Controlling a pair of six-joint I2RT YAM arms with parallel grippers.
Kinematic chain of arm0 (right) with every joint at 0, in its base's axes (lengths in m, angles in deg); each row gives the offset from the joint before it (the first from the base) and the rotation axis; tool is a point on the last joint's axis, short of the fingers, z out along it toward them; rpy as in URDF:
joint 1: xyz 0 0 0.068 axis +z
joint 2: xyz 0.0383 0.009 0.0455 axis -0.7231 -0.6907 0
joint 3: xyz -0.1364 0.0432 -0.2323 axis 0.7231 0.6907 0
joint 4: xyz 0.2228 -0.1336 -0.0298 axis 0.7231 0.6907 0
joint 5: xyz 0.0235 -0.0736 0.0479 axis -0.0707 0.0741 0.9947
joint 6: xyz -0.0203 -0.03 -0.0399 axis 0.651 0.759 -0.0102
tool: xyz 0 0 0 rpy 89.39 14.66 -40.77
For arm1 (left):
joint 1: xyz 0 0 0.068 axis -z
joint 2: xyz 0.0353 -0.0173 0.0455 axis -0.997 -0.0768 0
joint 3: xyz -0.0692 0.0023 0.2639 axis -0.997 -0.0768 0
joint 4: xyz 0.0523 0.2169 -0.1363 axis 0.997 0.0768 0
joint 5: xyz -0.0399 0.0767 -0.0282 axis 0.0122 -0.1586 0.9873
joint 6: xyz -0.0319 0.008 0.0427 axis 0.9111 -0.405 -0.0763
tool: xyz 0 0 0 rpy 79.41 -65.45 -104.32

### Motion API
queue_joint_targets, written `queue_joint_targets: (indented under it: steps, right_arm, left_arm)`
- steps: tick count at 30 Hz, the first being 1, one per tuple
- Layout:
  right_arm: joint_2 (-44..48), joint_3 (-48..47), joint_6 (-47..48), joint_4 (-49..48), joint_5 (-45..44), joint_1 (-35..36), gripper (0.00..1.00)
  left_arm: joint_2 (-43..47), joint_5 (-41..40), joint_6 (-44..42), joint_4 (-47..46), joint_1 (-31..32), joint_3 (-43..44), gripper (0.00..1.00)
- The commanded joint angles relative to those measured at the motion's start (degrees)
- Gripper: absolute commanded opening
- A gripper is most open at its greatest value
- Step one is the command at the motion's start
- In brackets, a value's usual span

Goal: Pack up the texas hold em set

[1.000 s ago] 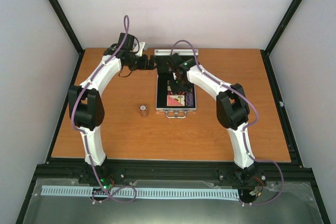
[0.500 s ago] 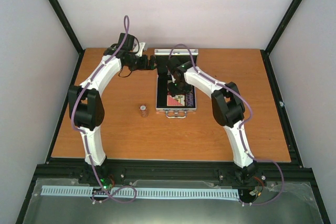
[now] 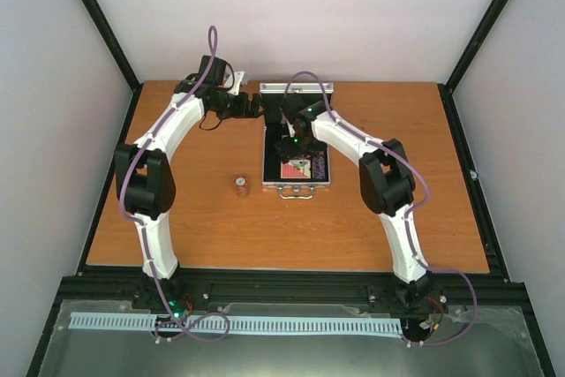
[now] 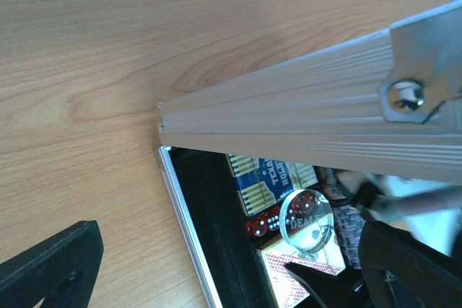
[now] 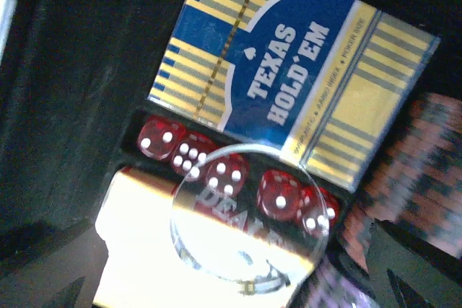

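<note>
The silver case (image 3: 296, 184) lies open at the table's back middle, its lid (image 4: 303, 117) raised. Inside are a blue Texas Hold'em deck (image 5: 289, 77), a second deck (image 5: 137, 250), a row of red dice (image 5: 162, 142) and chips (image 5: 426, 171). The clear round disc (image 5: 245, 214) rests on the dice and the second deck. My right gripper (image 5: 231, 268) hovers over it, open, fingers well clear on either side. My left gripper (image 4: 231, 272) is open beside the lid's left end (image 3: 262, 91). One short chip stack (image 3: 240, 185) stands on the table left of the case.
The wooden table (image 3: 177, 227) is fenced by black frame posts and white walls. The case's handle (image 3: 297, 192) points toward the arm bases. The right forearm reaches over the case; the left one is left of it.
My right gripper has opened and let go of the clear disc, which now lies on the dice and deck. The right arm shifted slightly left. The left arm has held still.
</note>
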Motion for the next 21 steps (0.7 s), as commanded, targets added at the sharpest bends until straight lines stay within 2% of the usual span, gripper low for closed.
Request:
queue_joint_targets:
  steps: [1,11,15,21]
  right_arm:
    - [7.85,0.84,0.69,2.43,0.94,1.35,1.00]
    - [12.47,2.77,3.05,5.44,6.18,14.36,1.00]
    - [10.15,1.34,3.04,4.81,9.83,17.23,0.99]
    - [4.01,-6.50,4.21,6.34,10.88,18.44,0.97]
  left_arm:
    - [2.71,0.28,-0.83,1.04,-0.42,2.67,1.00]
    - [4.57,-0.04,-0.47,1.20,-0.45,3.62,1.00]
    - [4.58,0.31,-0.64,1.88,-0.42,4.84,1.00]
    - [5.21,0.01,-0.91,1.88,-0.45,3.95,1.00]
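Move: The standing chip stack, next to be fetched, is about 15 cm to the right hand's left, some 8 cm back and 2 cm lower. Just under this hand, 1 cm ahead and 2 cm down, lies the dealer button; the case handle is straight back about 9 cm and some 3 cm lower. From the left hand the chip stack lies roughly 16 cm back, hardly 1 cm left and 15 cm down. Lift the right gripper, already wide open, some 9 cm up off the dealer button and swing it about 14 cm back and 13 cm left, over the case's near-left corner towards the chip stack, turning some 25 degrees counter-clockwise and sinking a little at the end. Keep the fingers open, short of touching the stack. Raise the left gripper about 3.5 cm, open and empty. ##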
